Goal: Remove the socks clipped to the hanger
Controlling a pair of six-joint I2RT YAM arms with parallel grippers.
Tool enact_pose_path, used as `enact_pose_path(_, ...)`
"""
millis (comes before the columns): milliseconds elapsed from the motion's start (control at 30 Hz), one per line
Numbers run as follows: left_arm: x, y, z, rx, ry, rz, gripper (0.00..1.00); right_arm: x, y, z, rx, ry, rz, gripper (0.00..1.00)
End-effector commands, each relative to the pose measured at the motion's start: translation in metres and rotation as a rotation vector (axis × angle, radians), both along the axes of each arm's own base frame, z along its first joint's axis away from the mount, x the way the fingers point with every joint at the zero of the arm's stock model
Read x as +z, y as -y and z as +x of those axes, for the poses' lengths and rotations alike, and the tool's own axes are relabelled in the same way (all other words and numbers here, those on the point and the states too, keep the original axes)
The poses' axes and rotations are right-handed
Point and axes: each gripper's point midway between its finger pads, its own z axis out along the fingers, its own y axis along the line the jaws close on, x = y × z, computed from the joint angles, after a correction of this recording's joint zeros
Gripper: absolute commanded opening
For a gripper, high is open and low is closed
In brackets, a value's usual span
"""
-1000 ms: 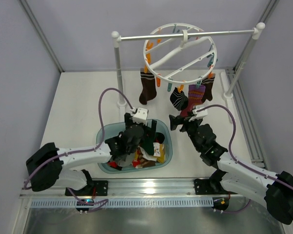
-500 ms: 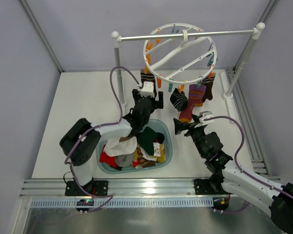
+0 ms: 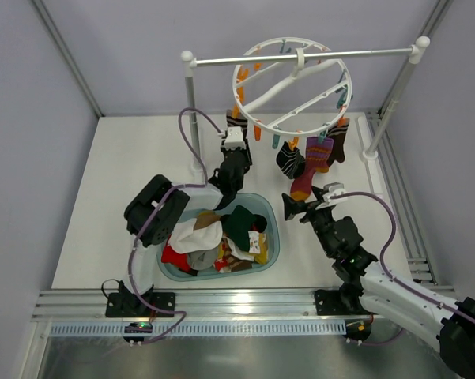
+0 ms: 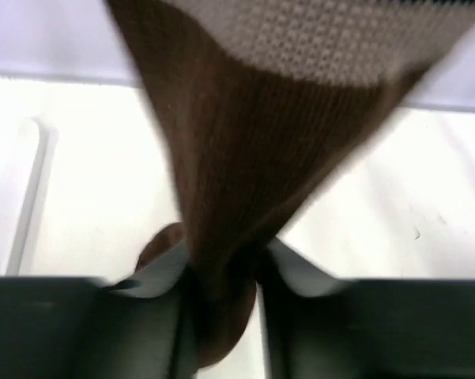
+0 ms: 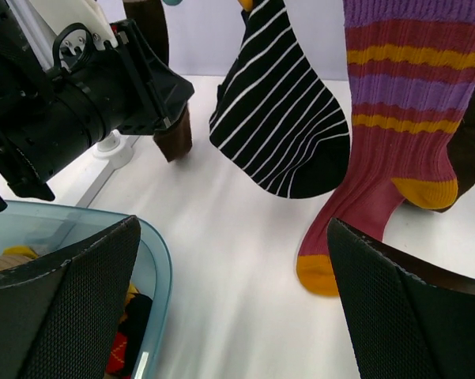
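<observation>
The white ring hanger [image 3: 292, 79] hangs by its hook from the rail. A black striped sock [image 3: 288, 162], a purple-red striped sock [image 3: 316, 158] with an orange toe and a dark brown sock [image 3: 339, 140] dangle from its clips. At the ring's left a second dark brown sock [image 4: 245, 158] hangs, and my left gripper [image 3: 235, 130] [image 4: 221, 276] is shut on its lower end, the cloth bunched between both fingers. Below the striped socks, my right gripper [image 3: 296, 207] [image 5: 237, 300] is open and empty. The black striped sock [image 5: 288, 118] and purple-red sock [image 5: 387, 134] hang just ahead of it.
A teal basin [image 3: 273, 233] [image 5: 154, 260] holding several loose socks sits on the table between the arms. The white two-post rail stand [image 3: 192, 110] carries the hanger. The left arm's wrist [image 5: 87, 95] fills the upper left of the right wrist view.
My left gripper moved from the basin to the left brown sock and closed on it. My right gripper drew back slightly toward the near side, still open.
</observation>
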Motion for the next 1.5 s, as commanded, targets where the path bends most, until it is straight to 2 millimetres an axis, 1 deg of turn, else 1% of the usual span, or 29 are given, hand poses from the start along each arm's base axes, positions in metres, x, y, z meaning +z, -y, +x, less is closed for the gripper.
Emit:
enact_pose_path(0, 0.039, 0.002, 0.007, 0.010, 0.136, -0.113, 0.23, 0.012, -0.003, 0.003, 0.005, 0.043, 0.011, 1.00)
enact_pose_path(67, 0.035, -0.001, 0.002, 0.007, 0.142, -0.118, 0.05, 0.013, -0.005, 0.004, 0.016, 0.046, 0.004, 1.00)
enact_pose_path(100, 0.046, -0.004, -0.001, 0.006, 0.175, -0.149, 0.00, 0.013, -0.008, 0.004, 0.028, 0.048, -0.005, 1.00)
enact_pose_path(133, 0.039, -0.009, -0.007, 0.000, 0.166, -0.139, 0.00, 0.010, -0.010, 0.005, 0.035, 0.042, -0.021, 1.00)
enact_pose_path(200, 0.049, -0.014, -0.018, -0.006, 0.204, -0.174, 0.00, 0.012, -0.019, 0.004, 0.081, 0.050, -0.033, 1.00)
enact_pose_path(233, 0.048, -0.023, -0.030, -0.003, 0.202, -0.176, 0.00, 0.010, -0.023, 0.005, 0.093, 0.041, -0.044, 1.00)
enact_pose_path(333, 0.057, -0.042, -0.053, -0.010, 0.238, -0.218, 0.00, 0.018, -0.034, 0.007, 0.132, 0.037, -0.032, 1.00)
enact_pose_path(433, 0.060, -0.049, -0.066, -0.035, 0.231, -0.211, 0.00, 0.032, -0.056, 0.005, 0.225, 0.041, -0.018, 1.00)
enact_pose_path(533, 0.059, -0.054, -0.077, -0.053, 0.226, -0.205, 0.00, 0.056, -0.082, -0.001, 0.327, 0.069, -0.005, 1.00)
enact_pose_path(567, 0.067, -0.058, -0.081, -0.055, 0.241, -0.220, 0.00, 0.071, -0.096, -0.006, 0.365, 0.074, -0.013, 1.00)
enact_pose_path(633, 0.067, -0.060, -0.089, -0.077, 0.243, -0.223, 0.00, 0.083, -0.110, -0.007, 0.377, 0.075, -0.034, 0.99)
enact_pose_path(667, 0.076, -0.064, -0.093, -0.080, 0.258, -0.235, 0.00, 0.104, -0.117, -0.007, 0.390, 0.101, -0.024, 1.00)
enact_pose_path(733, 0.077, -0.065, -0.101, -0.105, 0.254, -0.232, 0.00, 0.114, -0.138, -0.013, 0.476, 0.101, -0.028, 1.00)
enact_pose_path(767, 0.085, -0.066, -0.106, -0.118, 0.261, -0.249, 0.00, 0.136, -0.144, -0.014, 0.498, 0.117, 0.002, 1.00)
enact_pose_path(800, 0.083, -0.068, -0.109, -0.128, 0.257, -0.245, 0.00, 0.136, -0.152, -0.011, 0.509, 0.102, 0.001, 1.00)
enact_pose_path(833, 0.084, -0.067, -0.112, -0.140, 0.257, -0.246, 0.00, 0.143, -0.156, -0.009, 0.520, 0.107, 0.008, 1.00)
enact_pose_path(867, 0.085, -0.066, -0.115, -0.159, 0.252, -0.242, 0.00, 0.162, -0.159, -0.007, 0.520, 0.127, 0.033, 1.00)
enact_pose_path(900, 0.089, -0.068, -0.119, -0.165, 0.257, -0.247, 0.00, 0.167, -0.162, -0.005, 0.519, 0.130, 0.041, 1.00)
enact_pose_path(933, 0.090, -0.069, -0.121, -0.170, 0.256, -0.244, 0.00, 0.166, -0.174, -0.006, 0.568, 0.125, 0.030, 1.00)
enact_pose_path(967, 0.091, -0.069, -0.123, -0.178, 0.257, -0.247, 0.00, 0.180, -0.178, -0.004, 0.574, 0.145, 0.049, 1.00)
enact_pose_path(1000, 0.093, -0.071, -0.127, -0.184, 0.261, -0.255, 0.00, 0.183, -0.181, -0.002, 0.575, 0.140, 0.059, 1.00)
enact_pose_path(1033, 0.095, -0.072, -0.129, -0.189, 0.266, -0.261, 0.00, 0.177, -0.186, 0.005, 0.570, 0.120, 0.054, 1.00)
enact_pose_path(1067, 0.095, -0.072, -0.131, -0.196, 0.267, -0.263, 0.00, 0.187, -0.187, 0.010, 0.551, 0.129, 0.071, 1.00)
enact_pose_path(1133, 0.098, -0.074, -0.136, -0.208, 0.266, -0.264, 0.00, 0.182, -0.192, 0.019, 0.537, 0.109, 0.074, 1.00)
enact_pose_path(1233, 0.103, -0.074, -0.143, -0.235, 0.263, -0.264, 0.00, 0.184, -0.186, 0.033, 0.499, 0.095, 0.124, 1.00)
enact_pose_path(1267, 0.105, -0.073, -0.145, -0.244, 0.262, -0.263, 0.00, 0.182, -0.182, 0.044, 0.476, 0.089, 0.138, 1.00)
enact_pose_path(1400, 0.106, -0.074, -0.153, -0.269, 0.260, -0.285, 0.00, 0.178, -0.182, 0.062, 0.493, 0.075, 0.172, 1.00)
enact_pose_path(1433, 0.109, -0.073, -0.155, -0.279, 0.266, -0.304, 0.00, 0.184, -0.183, 0.065, 0.491, 0.085, 0.181, 1.00)
enact_pose_path(1467, 0.108, -0.073, -0.157, -0.285, 0.265, -0.306, 0.00, 0.177, -0.186, 0.072, 0.484, 0.077, 0.173, 1.00)
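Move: Between the left hand's half-closed fingers is the ankle of the hanging brown sock; its middle lies about 1 cm ahead and 4 cm higher. The black striped sock hangs some 16 cm to that hand's right and 8 cm nearer the base, the purple sock about 23 cm right and 9 cm back; the bin's middle is roughly 23 cm back, 6 cm left and 12 cm down. From the right hand the brown sock is some 22 cm ahead, 20 cm left, at about its height. Closing fully on the brown sock's ankle, the left hand then draws it about 15 cm back, some 10 cm up and 7 cm left, tilting its fingers up and turning clockwise. The open right hand dips slightly, sweeps nearly 20 cm left and some 17 cm up towards the cuff, turning counter-clockwise, then eases forward and a little down so the orange clip comes between its spread fingers. ##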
